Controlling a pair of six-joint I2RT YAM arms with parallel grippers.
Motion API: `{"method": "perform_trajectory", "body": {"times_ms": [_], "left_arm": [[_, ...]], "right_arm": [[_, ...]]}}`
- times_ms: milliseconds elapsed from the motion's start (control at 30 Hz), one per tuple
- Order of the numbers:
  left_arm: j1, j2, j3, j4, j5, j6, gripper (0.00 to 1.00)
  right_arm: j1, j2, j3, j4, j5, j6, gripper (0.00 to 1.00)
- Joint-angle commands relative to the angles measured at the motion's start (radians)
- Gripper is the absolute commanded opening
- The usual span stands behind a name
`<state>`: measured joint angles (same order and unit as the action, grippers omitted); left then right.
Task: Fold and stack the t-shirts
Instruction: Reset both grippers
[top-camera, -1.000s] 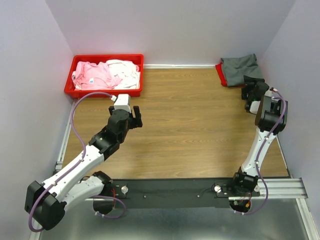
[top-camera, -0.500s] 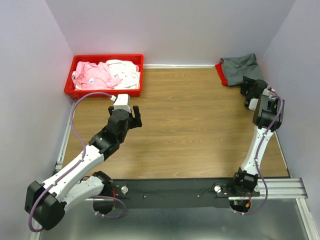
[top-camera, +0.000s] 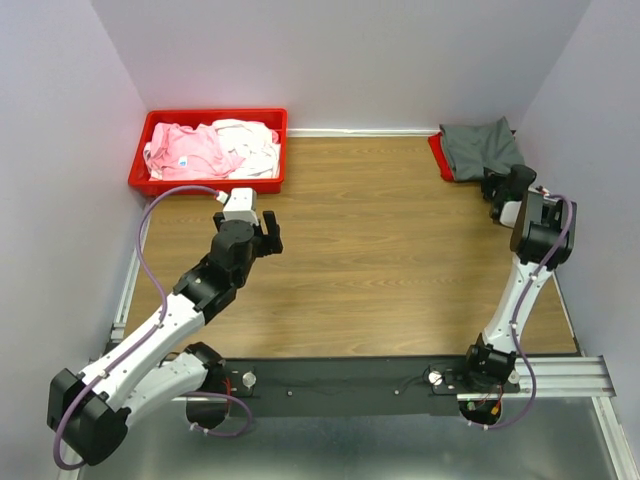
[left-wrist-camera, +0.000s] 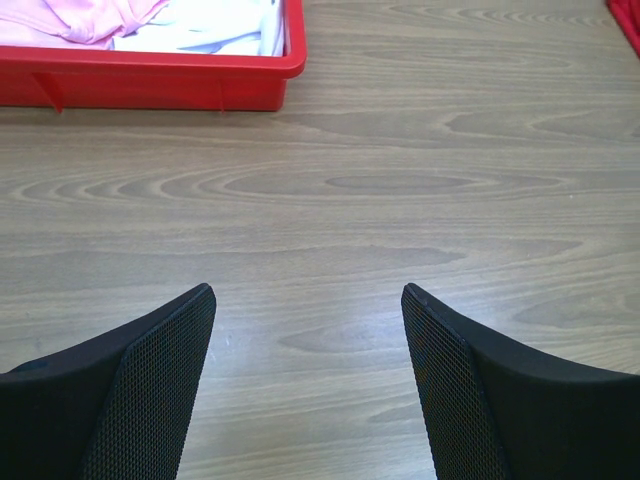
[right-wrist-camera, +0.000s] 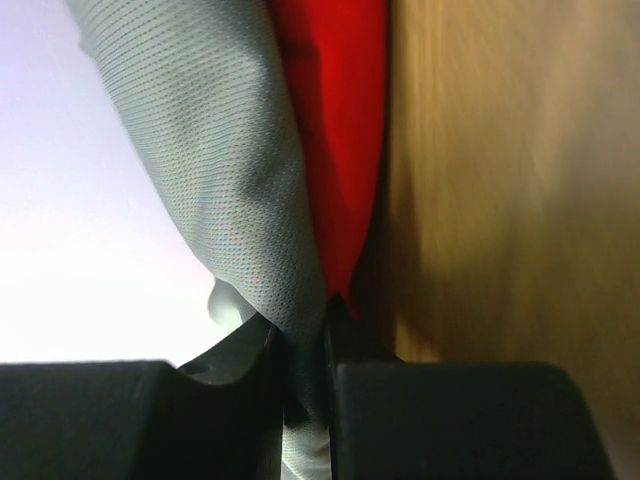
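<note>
A dark grey t-shirt (top-camera: 480, 145) lies folded in the far right corner, on top of a bright red t-shirt (top-camera: 438, 152). My right gripper (top-camera: 497, 183) is at its near edge. In the right wrist view my right gripper (right-wrist-camera: 305, 330) is shut on a fold of the dark grey t-shirt (right-wrist-camera: 200, 150), with the red t-shirt (right-wrist-camera: 340, 120) just beside the pinch. Pale pink t-shirts (top-camera: 185, 148) and white t-shirts (top-camera: 250, 140) lie in the bin. My left gripper (top-camera: 268, 232) hovers open over bare wood, nothing between its fingers (left-wrist-camera: 160, 380).
A rigid red bin (top-camera: 208, 184) stands at the far left against the wall; its front wall (left-wrist-camera: 150, 85) shows in the left wrist view. Walls close in the left, back and right. Bare wooden table (top-camera: 380, 250) spans the space between the arms.
My right gripper has shut on the near edge of the dark grey t-shirt, which has shifted slightly away from the back corner. The left arm has barely moved and stays open.
</note>
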<state>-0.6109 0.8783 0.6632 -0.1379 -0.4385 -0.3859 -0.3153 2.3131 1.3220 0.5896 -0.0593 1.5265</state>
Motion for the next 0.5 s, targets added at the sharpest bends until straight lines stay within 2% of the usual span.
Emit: {"method": "perform_trajectory", "body": {"times_ms": [0, 33, 133, 333, 467], "left_arm": [[-0.006, -0.029, -0.007, 0.006, -0.042, 0.007, 0.83], [-0.006, -0.029, -0.007, 0.007, -0.04, 0.007, 0.83], [-0.006, -0.029, -0.007, 0.009, -0.039, 0.009, 0.83], [-0.006, -0.041, -0.004, 0.008, -0.04, 0.009, 0.83], [-0.006, -0.073, -0.001, 0.004, -0.046, 0.007, 0.83]], "right_arm": [[0.001, -0.118, -0.098, -0.031, -0.014, -0.006, 0.12], [0.002, -0.129, -0.113, -0.031, -0.016, -0.014, 0.29], [0.002, -0.164, -0.145, -0.03, -0.037, -0.069, 0.57], [0.002, -0.302, -0.263, -0.031, -0.027, -0.175, 0.8], [0.002, -0.472, -0.381, -0.074, -0.002, -0.248, 0.87]]}}
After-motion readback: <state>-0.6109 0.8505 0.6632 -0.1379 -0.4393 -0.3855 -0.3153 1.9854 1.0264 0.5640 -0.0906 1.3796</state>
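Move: My right hand still pinches the near edge of the folded grey t-shirt, towards its right end. The shirt's middle lies about 6 cm ahead and 5 cm to my left, at nearly the same height. The folded red t-shirt is underneath, its middle some 5 cm ahead, 7 cm to the left and 2 cm lower. From my left hand the grey shirt is about 37 cm ahead, 65 cm to the right and 17 cm below. Still gripping at first, my right hand draws the grey shirt's near edge straight back a little. Then I open the fingers wide, let go and keep backing off, rising away from the stack: about 6.5 cm back and 5 cm up in all, drifting slightly left, with a small roll of the wrist. ##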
